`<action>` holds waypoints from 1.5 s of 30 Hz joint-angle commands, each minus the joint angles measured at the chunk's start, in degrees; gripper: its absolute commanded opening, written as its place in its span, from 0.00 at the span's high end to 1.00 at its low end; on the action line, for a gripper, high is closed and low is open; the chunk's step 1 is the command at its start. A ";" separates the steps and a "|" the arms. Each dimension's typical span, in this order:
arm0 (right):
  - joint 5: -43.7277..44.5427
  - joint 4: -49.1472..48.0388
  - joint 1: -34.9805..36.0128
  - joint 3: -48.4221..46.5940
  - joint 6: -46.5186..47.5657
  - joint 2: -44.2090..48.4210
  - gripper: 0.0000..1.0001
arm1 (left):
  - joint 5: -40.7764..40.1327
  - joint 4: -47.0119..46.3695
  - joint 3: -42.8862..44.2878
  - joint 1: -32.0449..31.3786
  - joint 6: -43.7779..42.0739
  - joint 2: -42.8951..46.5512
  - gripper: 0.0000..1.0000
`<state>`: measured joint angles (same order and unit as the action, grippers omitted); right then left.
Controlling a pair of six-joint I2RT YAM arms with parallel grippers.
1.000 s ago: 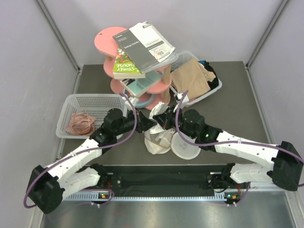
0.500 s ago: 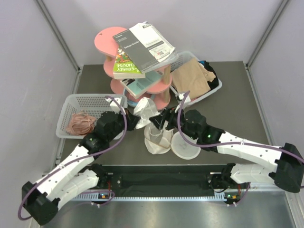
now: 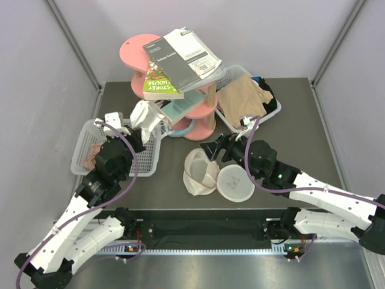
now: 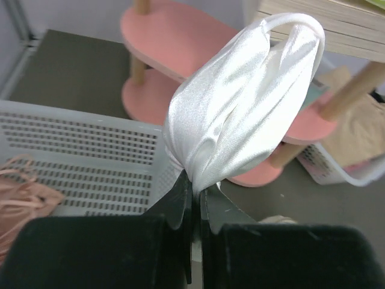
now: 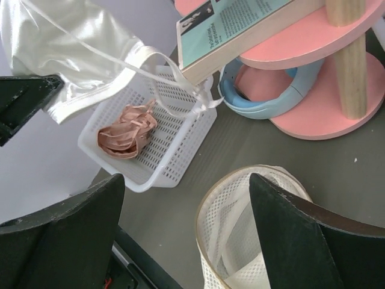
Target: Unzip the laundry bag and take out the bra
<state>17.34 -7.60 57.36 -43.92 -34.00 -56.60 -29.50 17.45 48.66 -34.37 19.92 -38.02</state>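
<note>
The laundry bag (image 3: 201,171) lies open on the table, its round printed face (image 3: 234,182) flopped to the right. In the right wrist view the bag's mesh mouth (image 5: 240,229) gapes, with only mesh folds inside. My left gripper (image 3: 137,128) is shut on the bra (image 3: 146,114), a shiny off-white bundle held in the air over the right rim of the white basket. The left wrist view shows the bra (image 4: 240,102) pinched between the closed jaws of the left gripper (image 4: 197,188). My right gripper (image 3: 212,146) is open and empty, just above the bag (image 5: 186,180).
A white mesh basket (image 3: 129,165) at the left holds a pinkish-brown bundle (image 3: 96,158). A pink tiered stand (image 3: 201,108) with books and a blue ring (image 5: 258,102) stands at the back. A second basket (image 3: 274,111) with tan cloth is at the back right.
The left gripper has drawn the bra out of the bag and carried it up and left to the basket's edge. The right gripper has backed off slightly to the right, and the bag has sagged flat.
</note>
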 commanded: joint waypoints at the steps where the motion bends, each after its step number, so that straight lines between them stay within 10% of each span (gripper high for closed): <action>1: 1.99 0.65 -0.50 0.24 0.95 1.84 0.16 | -13.64 2.67 2.57 0.71 -5.07 -0.74 1.00; 11: 2.08 1.18 -0.94 1.21 0.34 2.72 0.16 | -25.70 6.02 1.43 2.20 -4.89 0.49 1.00; 32: 1.11 1.79 -1.38 1.91 -0.10 2.90 0.16 | 2.50 5.66 -4.54 17.76 4.86 -8.29 1.00; 33: 1.11 1.88 -1.38 1.91 -0.10 2.90 0.16 | 3.04 6.01 -4.63 18.02 5.04 -8.56 0.98; 37: 1.03 2.14 -1.47 1.65 -0.02 2.37 0.16 | 5.85 6.89 -5.24 18.11 5.65 -9.00 0.28; 45: 1.11 4.16 -2.25 1.56 -0.10 1.84 0.16 | 10.94 7.24 -4.02 18.11 5.83 -8.39 0.01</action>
<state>18.39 -4.12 55.86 -42.63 -34.09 -55.42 -22.41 25.06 43.68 -16.56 25.58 -47.16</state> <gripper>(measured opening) 0.836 0.966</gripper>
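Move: The white bra already hangs in the left gripper. It is going to the grey basket, whose middle is about 11 cm to the left, 5 cm farther out and some 22 cm below. The pink bra lies inside, roughly 18 cm left and 3 cm ahead; the pink shelf's foot stands some 15 cm right and 18 cm farther out. From the right gripper, the basket is about 42 cm left, 8 cm ahead and 19 cm below. Swing the left gripper about 8 cm left over the basket, still pinching the white bra and turning some 20 degrees counter-clockwise. Then lower it roughly 10 cm, edging slightly forward and tipping the fingers about 20 degrees down. Open the fingers wide to let go while drifting back right a few centimetres. ##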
